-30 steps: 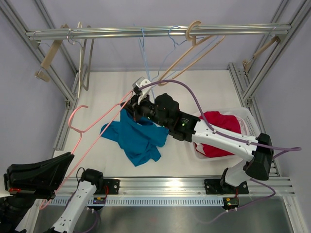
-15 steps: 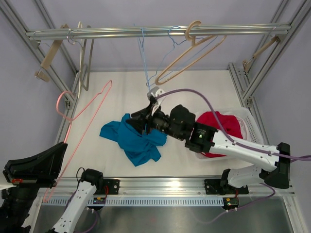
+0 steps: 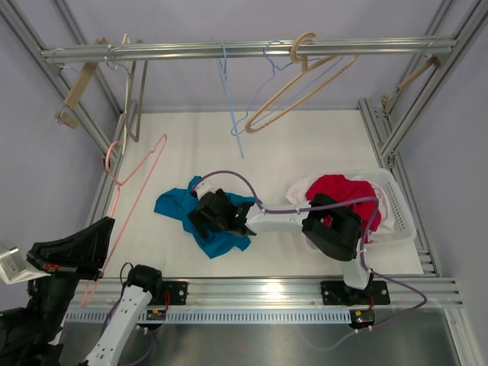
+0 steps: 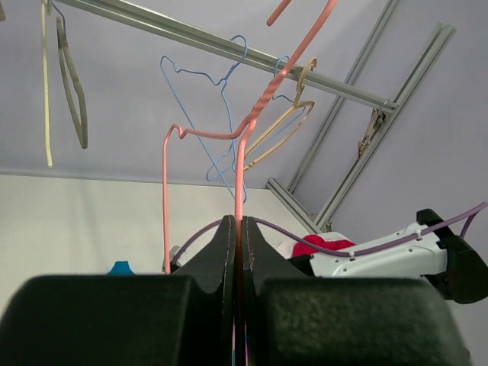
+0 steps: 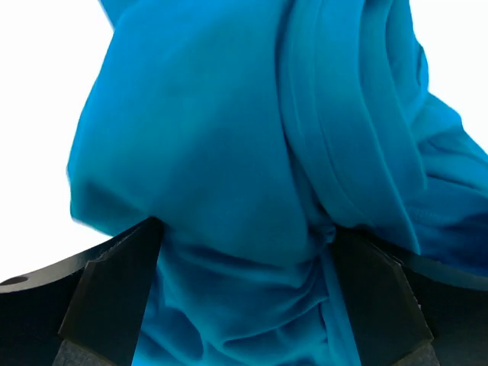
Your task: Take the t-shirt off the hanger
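The blue t-shirt (image 3: 171,204) lies crumpled on the white table, left of centre, apart from the hanger. My right gripper (image 3: 200,217) is down on it. In the right wrist view the jaws stand wide apart around bunched blue fabric (image 5: 229,152), with the gripper's midpoint (image 5: 240,252) on the cloth. My left gripper (image 3: 105,227) at the near left is shut on the pink wire hanger (image 3: 141,164), which slants up to the far right with nothing hung on it. In the left wrist view the fingers (image 4: 237,225) pinch the pink wire (image 4: 242,145).
A white basket (image 3: 400,217) with red clothing (image 3: 339,194) stands at the right. An overhead rail (image 3: 244,50) carries a blue wire hanger (image 3: 229,91), a tan hanger (image 3: 293,95) and wooden hangers (image 3: 76,84). Metal frame posts stand at both sides.
My right gripper has come down and toward the near left onto the shirt on the table. My left gripper has pulled the pink hanger left, away from the shirt.
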Tool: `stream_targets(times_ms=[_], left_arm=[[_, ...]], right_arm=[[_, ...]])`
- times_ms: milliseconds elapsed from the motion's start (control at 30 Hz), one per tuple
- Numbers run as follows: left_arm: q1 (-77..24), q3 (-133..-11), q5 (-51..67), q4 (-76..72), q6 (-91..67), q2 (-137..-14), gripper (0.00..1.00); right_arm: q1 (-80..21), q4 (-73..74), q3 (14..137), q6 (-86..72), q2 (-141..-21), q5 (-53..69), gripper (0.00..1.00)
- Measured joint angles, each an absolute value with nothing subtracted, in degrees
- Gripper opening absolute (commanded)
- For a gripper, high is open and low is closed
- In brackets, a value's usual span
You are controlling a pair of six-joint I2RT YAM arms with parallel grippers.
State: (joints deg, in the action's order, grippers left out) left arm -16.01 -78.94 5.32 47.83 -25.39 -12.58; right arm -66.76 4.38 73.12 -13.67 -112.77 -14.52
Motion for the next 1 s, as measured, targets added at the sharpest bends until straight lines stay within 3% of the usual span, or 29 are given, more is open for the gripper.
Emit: stream_targets(times_ms=[67, 133, 167, 200, 233, 267, 400, 600, 800, 1000], left_arm=[[-16.01, -77.84, 5.23, 47.81, -25.02, -11.68, 0.0], [-16.01, -76.42, 5.1, 47.86, -24.75, -11.11, 0.0], [-16.01, -75.72, 4.99, 47.83, -24.53, -11.0, 0.0], [-16.01, -75.16, 4.84, 47.9, -24.36, -10.96, 0.0], [-16.01, -74.67, 4.69, 47.92, -24.18, -10.96, 0.0], [-16.01, -74.28, 4.58, 47.94, -24.05, -10.96, 0.0], [-16.01, -73.76, 4.25, 47.94, -23.53, -10.94, 0.0], [-16.01, -72.03, 4.45, 46.92, -23.38, -10.09, 0.0], [-16.01, -69.23, 4.95, 46.61, -23.7, -9.37, 0.0], [-16.01, -68.16, 5.8, 46.41, -23.9, -9.08, 0.0]], right_arm=[[-66.15, 4.58, 76.44, -13.69, -115.85, -14.13, 0.99], [-65.73, 4.36, 77.56, -13.93, -117.32, -13.37, 0.85], [-65.65, 4.54, 77.54, -14.09, -117.54, -12.82, 0.68], [-65.6, 4.58, 77.41, -14.35, -117.67, -12.43, 0.29], [-65.6, 4.34, 76.9, -14.61, -117.71, -12.36, 0.11], [-65.63, 3.99, 76.03, -15.33, -117.51, -12.45, 0.01], [-66.5, 3.36, 68.47, -16.75, -111.02, -14.17, 0.0], [-73.01, 12.36, 61.17, -16.38, -82.98, -23.81, 0.0], [-74.08, 21.28, 69.01, -14.85, -56.55, -39.31, 0.0], [-73.91, 29.28, 81.8, -8.51, -47.64, -52.29, 0.0]])
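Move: Just under the right hand's open fingers lies the blue t-shirt, crumpled on the table, its middle about 1 cm ahead, 2 cm to the right and 2 cm below. The basket sits some 44 cm to that hand's right and 3 cm ahead, with the red t-shirt in it about 40 cm right and 6 cm ahead, both near hand height. From the left hand, the blue t-shirt is roughly 20 cm ahead, 17 cm right and 44 cm below. Dipping about 2 cm into the blue t-shirt, the right hand shuts its fingers on the cloth, then whisks it up some 45 cm and, as it climbs, nearly 30 cm right, sideways towards the basket. The wrist tips the fingers up from steeply down to about level. The left hand, keeping its pinch on the pink hanger, sinks 5 cm and eases forward. ##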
